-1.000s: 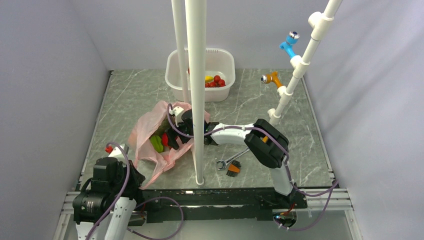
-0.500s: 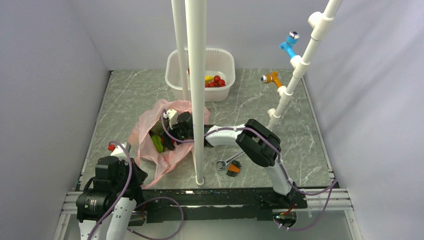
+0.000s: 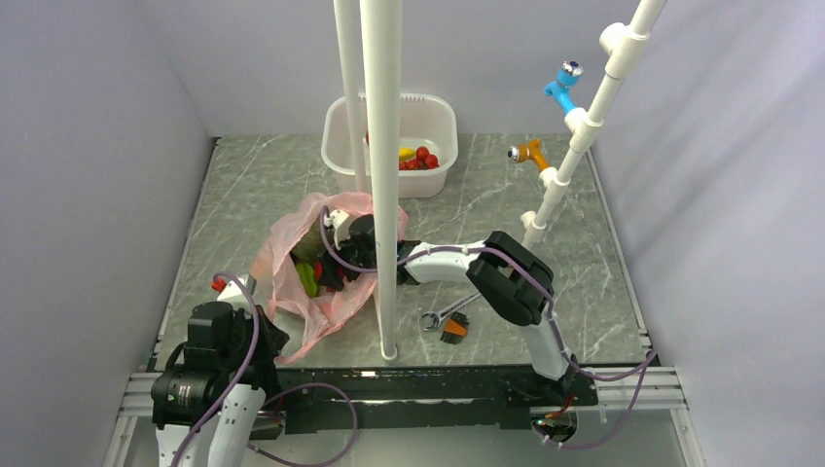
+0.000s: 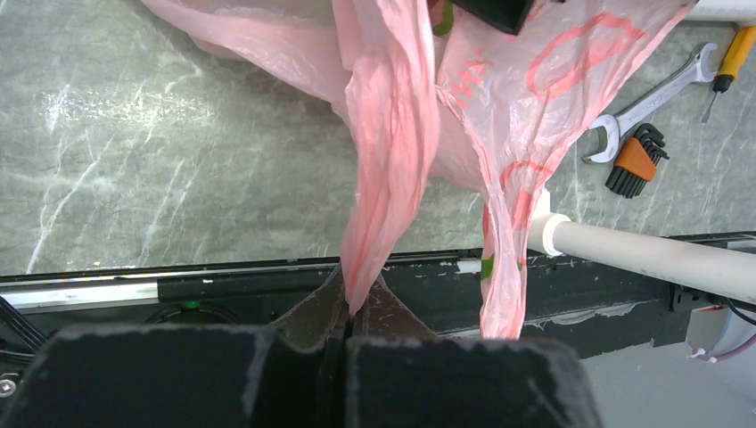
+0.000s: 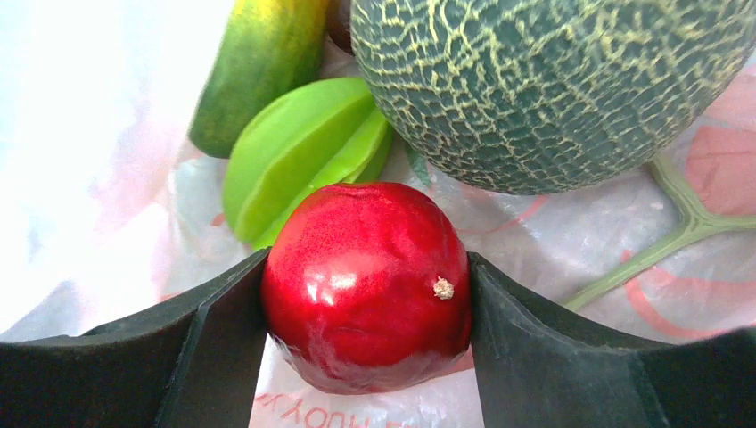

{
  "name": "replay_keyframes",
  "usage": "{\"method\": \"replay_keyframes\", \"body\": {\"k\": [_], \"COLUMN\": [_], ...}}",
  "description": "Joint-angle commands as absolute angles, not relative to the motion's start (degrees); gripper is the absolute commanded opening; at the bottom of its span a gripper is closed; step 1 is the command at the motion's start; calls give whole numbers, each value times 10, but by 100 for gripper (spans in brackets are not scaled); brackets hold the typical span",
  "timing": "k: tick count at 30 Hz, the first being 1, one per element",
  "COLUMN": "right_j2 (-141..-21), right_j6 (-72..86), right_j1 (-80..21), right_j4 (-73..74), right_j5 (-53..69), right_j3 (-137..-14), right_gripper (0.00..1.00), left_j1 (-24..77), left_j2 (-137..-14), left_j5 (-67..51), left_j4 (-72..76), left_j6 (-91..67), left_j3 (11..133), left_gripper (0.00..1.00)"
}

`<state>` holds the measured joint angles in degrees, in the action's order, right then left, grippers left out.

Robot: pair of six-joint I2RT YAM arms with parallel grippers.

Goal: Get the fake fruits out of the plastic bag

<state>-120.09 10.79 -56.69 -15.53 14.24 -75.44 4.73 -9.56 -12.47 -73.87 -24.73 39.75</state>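
The pink plastic bag (image 3: 282,292) lies open at the table's left front, with fake fruits inside. My right gripper (image 5: 367,263) reaches into it, and both fingers press the sides of a glossy red round fruit (image 5: 365,285). Just beyond that fruit lie a green ridged piece (image 5: 303,156), a green-yellow elongated piece (image 5: 258,71) and a netted dull-green melon (image 5: 544,89). In the top view the right gripper (image 3: 329,270) is partly hidden by the white pole. My left gripper (image 4: 355,312) is shut on a gathered strip of the bag (image 4: 392,107), pulled taut toward the table's near edge.
A white tub (image 3: 340,146) at the back holds red pieces and a yellow one (image 3: 416,158). A wrench (image 3: 443,313) and an orange-handled hex key set (image 3: 454,331) lie right of the bag. A white pole (image 3: 381,195) stands beside the bag, and a pipe stand (image 3: 574,136) rises at right.
The right gripper's jaws have narrowed from wide open until they touch the red fruit, and it has reached slightly deeper into the bag. The left gripper stays shut on the bag.
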Motion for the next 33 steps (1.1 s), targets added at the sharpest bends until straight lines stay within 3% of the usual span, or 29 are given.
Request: {"method": "replay_keyframes", "body": {"k": [1,20,23,33], "right_j2": [-1131,-960,-939,-786], "right_j6": [140,299,287,189], "right_j1": [-546,-470,-456,-408], "right_j4": [-153,-265,-230,-64], "right_j5": [198,366,381,287], "right_j3": [-761,-639,-647,-675], "right_gripper": [34,7,0,0], "left_j1": [48,48,47,44], "left_j2": [-98,-84,-82,-93], "left_j5": [-140,-144,-142,-146], "left_j4": [-716,-715,-716,-709], "left_j6": [-246,-241,-242,-245], "left_j3": [393,392,393,388], "left_gripper": [0,0,0,0]}}
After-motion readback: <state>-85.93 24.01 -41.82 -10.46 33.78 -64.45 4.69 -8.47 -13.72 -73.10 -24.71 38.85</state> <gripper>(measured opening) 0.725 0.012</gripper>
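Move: The right hand is down in the plastic bag with the red fruit already between its fingers. The white bin is about 30 cm ahead and 12 cm to its right. Nearest in the bag, the green fruit lies some 6 cm to the left and level, and the melon roughly 8 cm ahead and 5 cm left. From the left hand, which still clamps the bag's handle, the bin is about 46 cm ahead, 19 cm right and 8 cm lower. Still pinching the red fruit, the right hand rises about 20 cm and goes 11 right, leaving the bag. ##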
